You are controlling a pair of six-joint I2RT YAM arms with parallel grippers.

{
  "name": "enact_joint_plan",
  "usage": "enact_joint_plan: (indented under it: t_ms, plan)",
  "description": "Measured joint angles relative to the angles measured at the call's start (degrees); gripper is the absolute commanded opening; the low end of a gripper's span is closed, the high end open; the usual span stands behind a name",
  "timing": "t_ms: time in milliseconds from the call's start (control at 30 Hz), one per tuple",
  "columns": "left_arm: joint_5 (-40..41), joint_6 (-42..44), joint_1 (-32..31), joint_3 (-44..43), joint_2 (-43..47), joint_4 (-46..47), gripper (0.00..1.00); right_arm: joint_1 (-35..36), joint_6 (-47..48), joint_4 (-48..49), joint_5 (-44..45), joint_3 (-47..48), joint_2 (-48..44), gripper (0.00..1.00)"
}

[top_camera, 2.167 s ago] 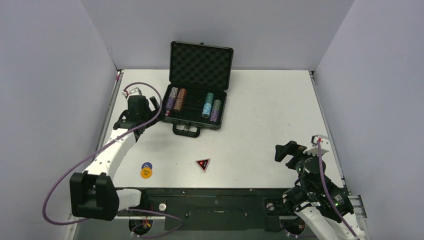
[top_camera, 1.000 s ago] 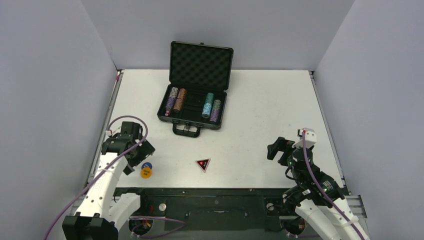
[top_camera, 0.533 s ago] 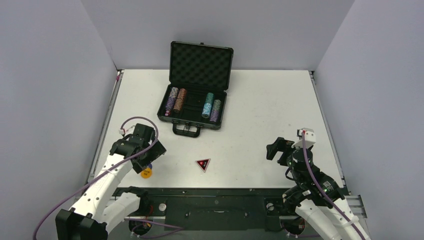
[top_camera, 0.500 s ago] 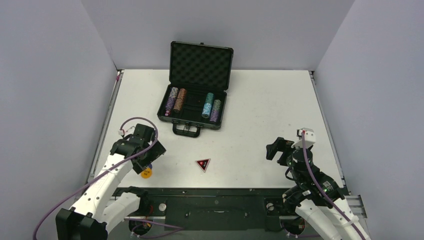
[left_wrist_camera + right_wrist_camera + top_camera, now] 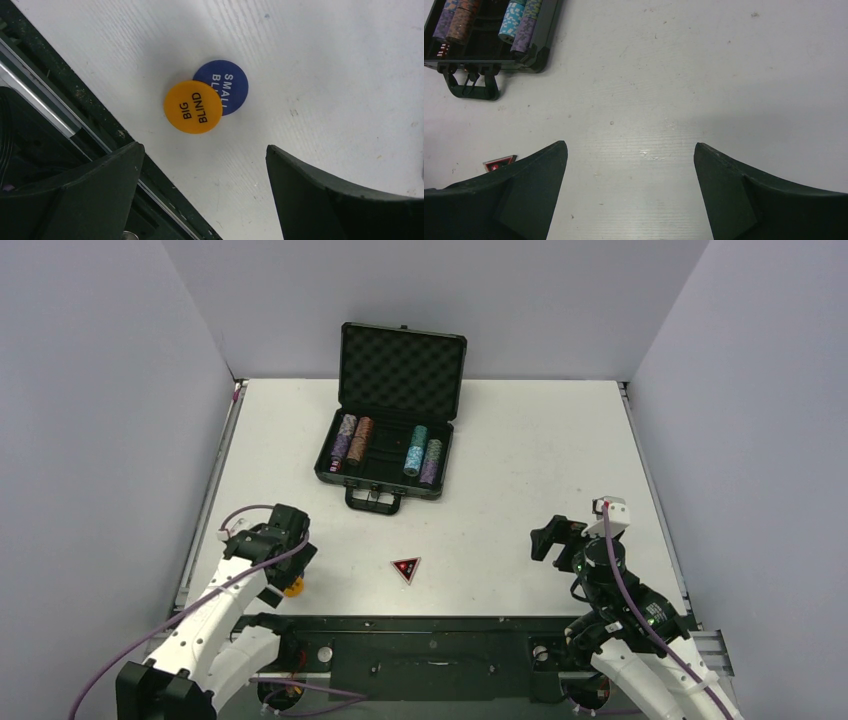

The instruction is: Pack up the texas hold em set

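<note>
The open black briefcase [image 5: 385, 487] stands at the back middle and holds purple [image 5: 343, 438], brown [image 5: 361, 438] and teal [image 5: 416, 450] chip stacks, with small red dice [image 5: 442, 49] at its left end. The black-red triangle [image 5: 406, 568] lies on the table in front of it. In the left wrist view a yellow disc [image 5: 193, 106] overlaps a blue disc [image 5: 225, 85] beside the table's near edge. My left gripper [image 5: 204, 146] hangs open just above them, holding nothing. My right gripper [image 5: 629, 144] is open and empty over bare table at the near right.
A black metal rail [image 5: 420, 640] runs along the table's near edge, right beside the discs. Grey walls close in the left, back and right sides. The briefcase lid [image 5: 402, 370] stands upright against the back wall.
My left arm has swung back from the briefcase's left side to the near left and now covers the discs from above. The right gripper has barely shifted.
</note>
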State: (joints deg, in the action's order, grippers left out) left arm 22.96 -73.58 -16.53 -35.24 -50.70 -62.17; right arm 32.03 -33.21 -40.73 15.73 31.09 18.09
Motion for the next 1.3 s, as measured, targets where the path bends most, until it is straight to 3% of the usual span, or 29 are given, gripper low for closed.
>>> enact_joint_plan:
  t_ms: [367, 833, 1300]
  plan:
    - [-0.76, -0.66, 5.09, 4.81, -3.56, 3.89, 0.78, 0.33, 0.15, 0.39, 0.04, -0.22, -1.14, 0.93]
    - [-1.16, 1.22, 6.12, 6.14, -9.11, 9.27, 0.66, 0.33, 0.15, 0.42, 1.01, -0.26, -1.70, 0.93]
    - [-1.97, 2.40, 6.58, 6.49, -10.99, 13.51, 0.48, 0.33, 0.13, 0.44, 1.53, -0.26, -1.77, 0.93]
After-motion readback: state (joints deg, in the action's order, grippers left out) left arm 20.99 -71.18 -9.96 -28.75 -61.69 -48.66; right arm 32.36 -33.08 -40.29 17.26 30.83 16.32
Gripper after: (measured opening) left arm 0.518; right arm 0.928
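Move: The orange big blind button lies about 6 cm below the left hand, roughly 1 cm ahead and 3 cm to its left. The blue small blind button, partly under it, sits some 3 cm farther out from it, in line. The red triangle lies about 4 cm ahead and 21 cm right of the left hand. From the right hand, the big blind button is some 53 cm left, 2 cm back and 16 cm lower. The big blind button is what the left hand comes down on: it sinks about 5 cm, first easing 1 cm back and left, then creeping some 2 cm forward as it nears the table. The fingers close steadily from nearly full to about half open until their tips stand at either side of the button, touching its rim. ##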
